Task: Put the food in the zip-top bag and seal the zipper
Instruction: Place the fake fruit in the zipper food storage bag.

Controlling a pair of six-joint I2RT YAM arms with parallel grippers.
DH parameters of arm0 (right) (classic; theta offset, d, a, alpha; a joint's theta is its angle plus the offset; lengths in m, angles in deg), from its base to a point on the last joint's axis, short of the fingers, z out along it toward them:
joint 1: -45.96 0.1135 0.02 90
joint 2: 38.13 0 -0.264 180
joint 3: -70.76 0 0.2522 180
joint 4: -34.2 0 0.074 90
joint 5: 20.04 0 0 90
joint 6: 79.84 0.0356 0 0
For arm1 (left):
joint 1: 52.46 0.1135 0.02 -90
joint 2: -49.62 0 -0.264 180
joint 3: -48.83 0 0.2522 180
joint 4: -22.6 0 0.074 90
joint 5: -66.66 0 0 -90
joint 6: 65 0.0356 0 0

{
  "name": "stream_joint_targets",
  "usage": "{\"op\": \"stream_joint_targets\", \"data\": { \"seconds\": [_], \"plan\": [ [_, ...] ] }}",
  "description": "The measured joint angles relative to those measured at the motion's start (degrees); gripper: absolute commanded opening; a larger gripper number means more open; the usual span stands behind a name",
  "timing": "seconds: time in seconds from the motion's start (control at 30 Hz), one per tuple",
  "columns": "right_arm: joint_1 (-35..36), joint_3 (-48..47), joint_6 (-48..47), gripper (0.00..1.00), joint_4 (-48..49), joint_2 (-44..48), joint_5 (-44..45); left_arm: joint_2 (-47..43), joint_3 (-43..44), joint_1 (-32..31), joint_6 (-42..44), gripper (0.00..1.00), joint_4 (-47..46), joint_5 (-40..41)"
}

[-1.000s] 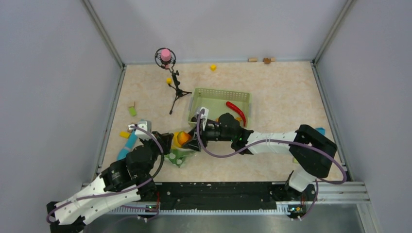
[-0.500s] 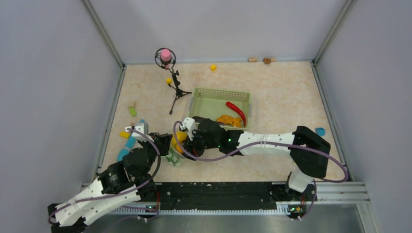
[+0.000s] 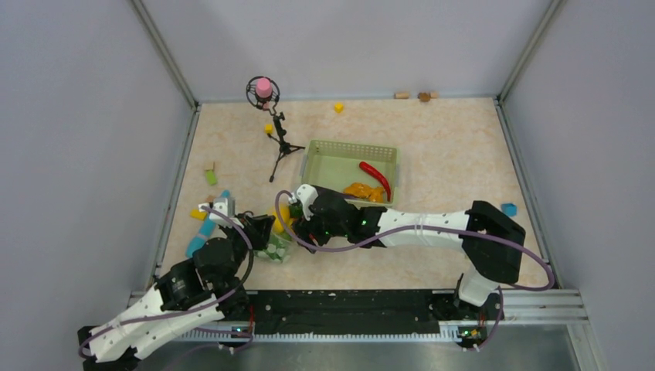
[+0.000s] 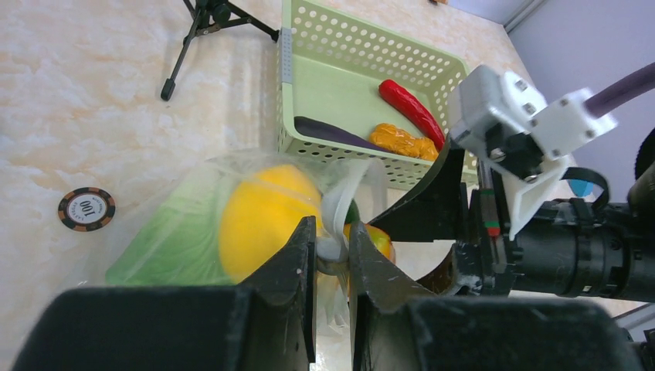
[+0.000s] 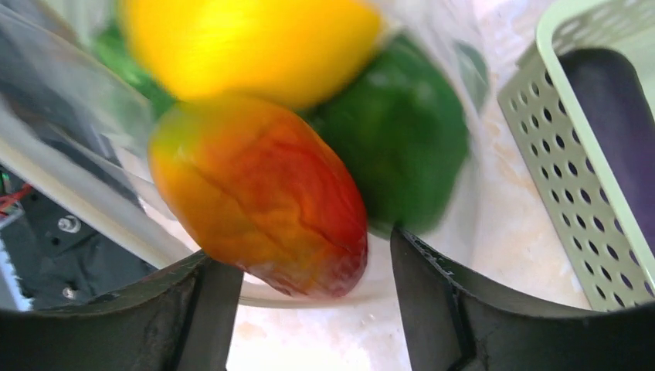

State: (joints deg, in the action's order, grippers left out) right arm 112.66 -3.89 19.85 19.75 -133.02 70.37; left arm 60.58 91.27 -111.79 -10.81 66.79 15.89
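The zip-top bag (image 4: 154, 232) lies in front of the green basket, its mouth held up. My left gripper (image 4: 332, 251) is shut on the zipper (image 4: 340, 205), pinching the whitish strip. Inside the bag are a yellow lemon (image 4: 266, 212), pale green cabbage (image 4: 178, 243) and a green pepper (image 5: 398, 131). An orange-red fruit (image 5: 263, 197) sits at the bag's mouth, just beyond my right gripper (image 5: 309, 294), whose jaws stand open with a gap beside the fruit. From above, both grippers meet at the bag (image 3: 274, 249). A red chili (image 4: 409, 108), eggplant (image 4: 332, 133) and orange pieces (image 4: 402, 141) lie in the basket.
The green mesh basket (image 3: 340, 151) stands just behind the bag. A small black tripod (image 3: 279, 143) and a pink-topped stand (image 3: 264, 86) are at the back left. A poker chip (image 4: 86, 209) lies left of the bag. Small blocks (image 3: 338, 107) are scattered about.
My right gripper has carried the orange-red fruit left to the bag's mouth and spread its jaws. The left gripper has kept its pinch on the strip, shifting slightly.
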Motion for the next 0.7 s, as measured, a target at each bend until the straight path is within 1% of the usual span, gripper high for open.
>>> {"op": "stream_joint_targets", "data": {
  "seconds": [0.13, 0.27, 0.37, 0.5, 0.7],
  "plan": [
    [-0.09, 0.07, -0.07, 0.77, -2.93, -0.07, 0.63, -0.66, 0.00, 0.00, 0.00, 0.00, -0.20, 0.24],
    [-0.09, 0.24, -0.31, 0.81, -3.19, 0.76, 0.42, -0.72, 0.00, 0.00, 0.00, 0.00, -0.35, 0.24],
    [-0.09, 0.87, -0.94, 0.84, -2.73, 3.39, -0.20, -0.72, 0.00, 0.00, 0.00, 0.00, -0.48, 0.24],
    [-0.09, 0.90, -2.19, 0.86, -1.01, 7.67, -1.57, -0.72, 0.00, 0.00, 0.00, 0.00, -0.48, 0.24],
    [-0.09, 1.84, -3.13, 0.86, 1.60, 12.74, -3.37, -0.72, 0.00, 0.00, 0.00, 0.00, -0.48, 0.46]
  ]
}}
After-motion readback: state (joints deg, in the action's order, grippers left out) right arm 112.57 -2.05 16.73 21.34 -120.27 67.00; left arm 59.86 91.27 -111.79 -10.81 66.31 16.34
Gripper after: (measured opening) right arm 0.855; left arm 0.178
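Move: The right hand is inside the bag's mouth with its fingers already opening around the red-orange pepper, whose middle lies some 2 cm farther left and 2 cm below. The yellow fruit sits about 3 cm ahead and 5 cm to the left, the green pepper about 4 cm ahead and 1 cm left, both slightly lower; the green basket is roughly 17 cm ahead and 15 cm right. From the left hand the red-orange pepper lies level fore and aft, about 5 cm right and 9 cm below. Letting go of the red-orange pepper, the right fingers spread wider while the hand dips about a centimetre left and down into the bag, then climbs some 10 cm, out above the bag's mouth. Its fingertips tilt up about 10 degrees. The left hand stays put, still pinching the bag's rim. ##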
